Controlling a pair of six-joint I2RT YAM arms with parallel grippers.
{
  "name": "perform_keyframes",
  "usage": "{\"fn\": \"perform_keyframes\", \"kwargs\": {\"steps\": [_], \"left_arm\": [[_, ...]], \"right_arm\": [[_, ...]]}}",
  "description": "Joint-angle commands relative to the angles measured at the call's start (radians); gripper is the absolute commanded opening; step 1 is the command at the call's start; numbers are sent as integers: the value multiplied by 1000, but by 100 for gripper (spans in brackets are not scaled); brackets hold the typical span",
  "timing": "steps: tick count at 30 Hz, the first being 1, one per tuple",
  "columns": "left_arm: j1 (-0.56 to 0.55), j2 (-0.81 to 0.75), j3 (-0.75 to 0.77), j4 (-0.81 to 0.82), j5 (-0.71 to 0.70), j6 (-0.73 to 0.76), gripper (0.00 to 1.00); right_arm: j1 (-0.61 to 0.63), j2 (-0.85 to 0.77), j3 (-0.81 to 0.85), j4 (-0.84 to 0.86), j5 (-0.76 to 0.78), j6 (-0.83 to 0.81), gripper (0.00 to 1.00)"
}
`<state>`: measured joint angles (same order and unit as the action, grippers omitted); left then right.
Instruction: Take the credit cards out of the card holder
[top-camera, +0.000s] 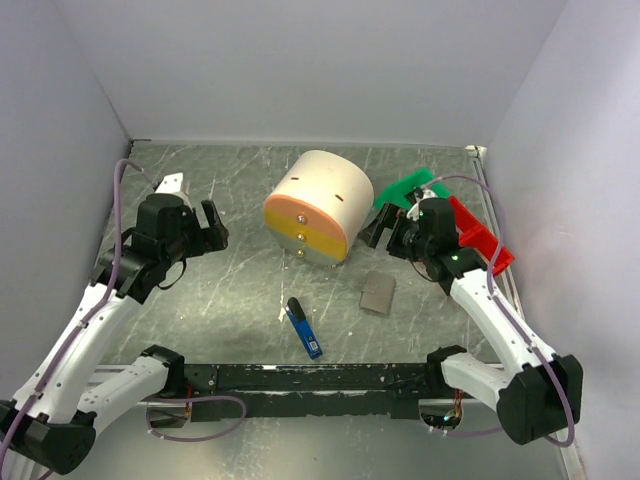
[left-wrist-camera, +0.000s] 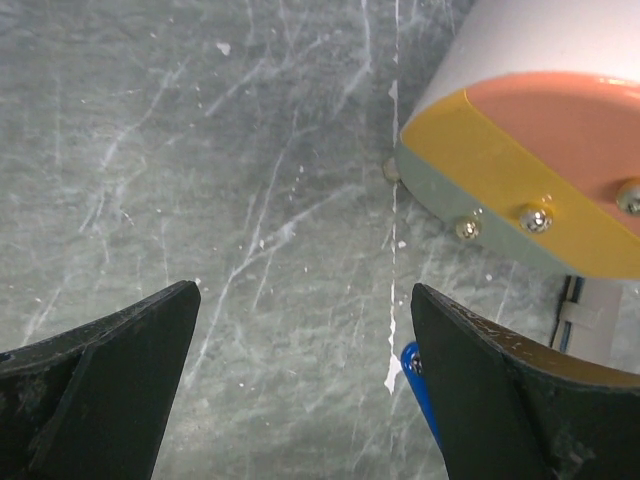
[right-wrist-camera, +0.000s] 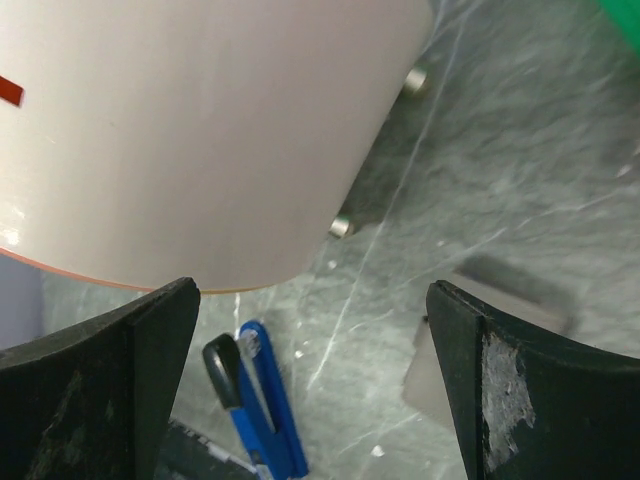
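The card holder (top-camera: 378, 293) lies folded shut and flat on the table right of centre, a small grey-brown rectangle. In the right wrist view the card holder (right-wrist-camera: 505, 288) shows partly behind the right finger (right-wrist-camera: 520, 390). The credit cards are hidden. My right gripper (top-camera: 385, 228) hovers open just behind the holder, nothing between its fingers; in its own view the right gripper (right-wrist-camera: 313, 295) has wide-apart jaws. My left gripper (top-camera: 212, 228) hangs open over bare table at the left, far from the holder, and the left gripper (left-wrist-camera: 305, 300) is empty.
A white cylindrical drawer unit (top-camera: 318, 207) with orange and yellow fronts stands mid-table between the arms. A blue-and-black stick-shaped object (top-camera: 304, 327) lies near the front. A green bin (top-camera: 410, 190) and a red bin (top-camera: 480, 235) sit at the back right, behind the right arm.
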<state>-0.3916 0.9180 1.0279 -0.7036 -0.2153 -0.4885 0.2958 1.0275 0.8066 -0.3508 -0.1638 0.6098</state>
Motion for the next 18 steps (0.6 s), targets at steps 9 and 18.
{"fn": "perform_keyframes", "kwargs": {"steps": [9, 18], "left_arm": [[38, -143, -66, 0, 178, -11, 99], [43, -199, -92, 12, 212, -5, 98]], "right_arm": [[-13, 170, -14, 260, -309, 254, 99], [-15, 352, 104, 302, -383, 221, 100]]}}
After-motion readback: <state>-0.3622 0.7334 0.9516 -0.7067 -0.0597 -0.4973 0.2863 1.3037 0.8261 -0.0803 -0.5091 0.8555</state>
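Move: The right hand, open, is beside the cream drum: the drum's middle is about 13 cm to its left, 9 cm ahead and some 5 cm lower. Around 15 cm below the hand lie the grey card holder, roughly 7 cm back and straight below sideways, and the blue tool, 17 cm back and 17 cm left. The green bin stands 19 cm ahead and 6 cm right, 13 cm lower. From the left hand the drum is about 12 cm ahead, 23 cm right and 11 cm down. The right hand brings the outside of its open left finger against the drum's right flank and pushes the drum leftward, travelling about 6.5 cm left and a little forward, nearly level, while the wrist rolls its left side up by some 20 degrees. The left hand, open and empty, draws back about 3.5 cm. ##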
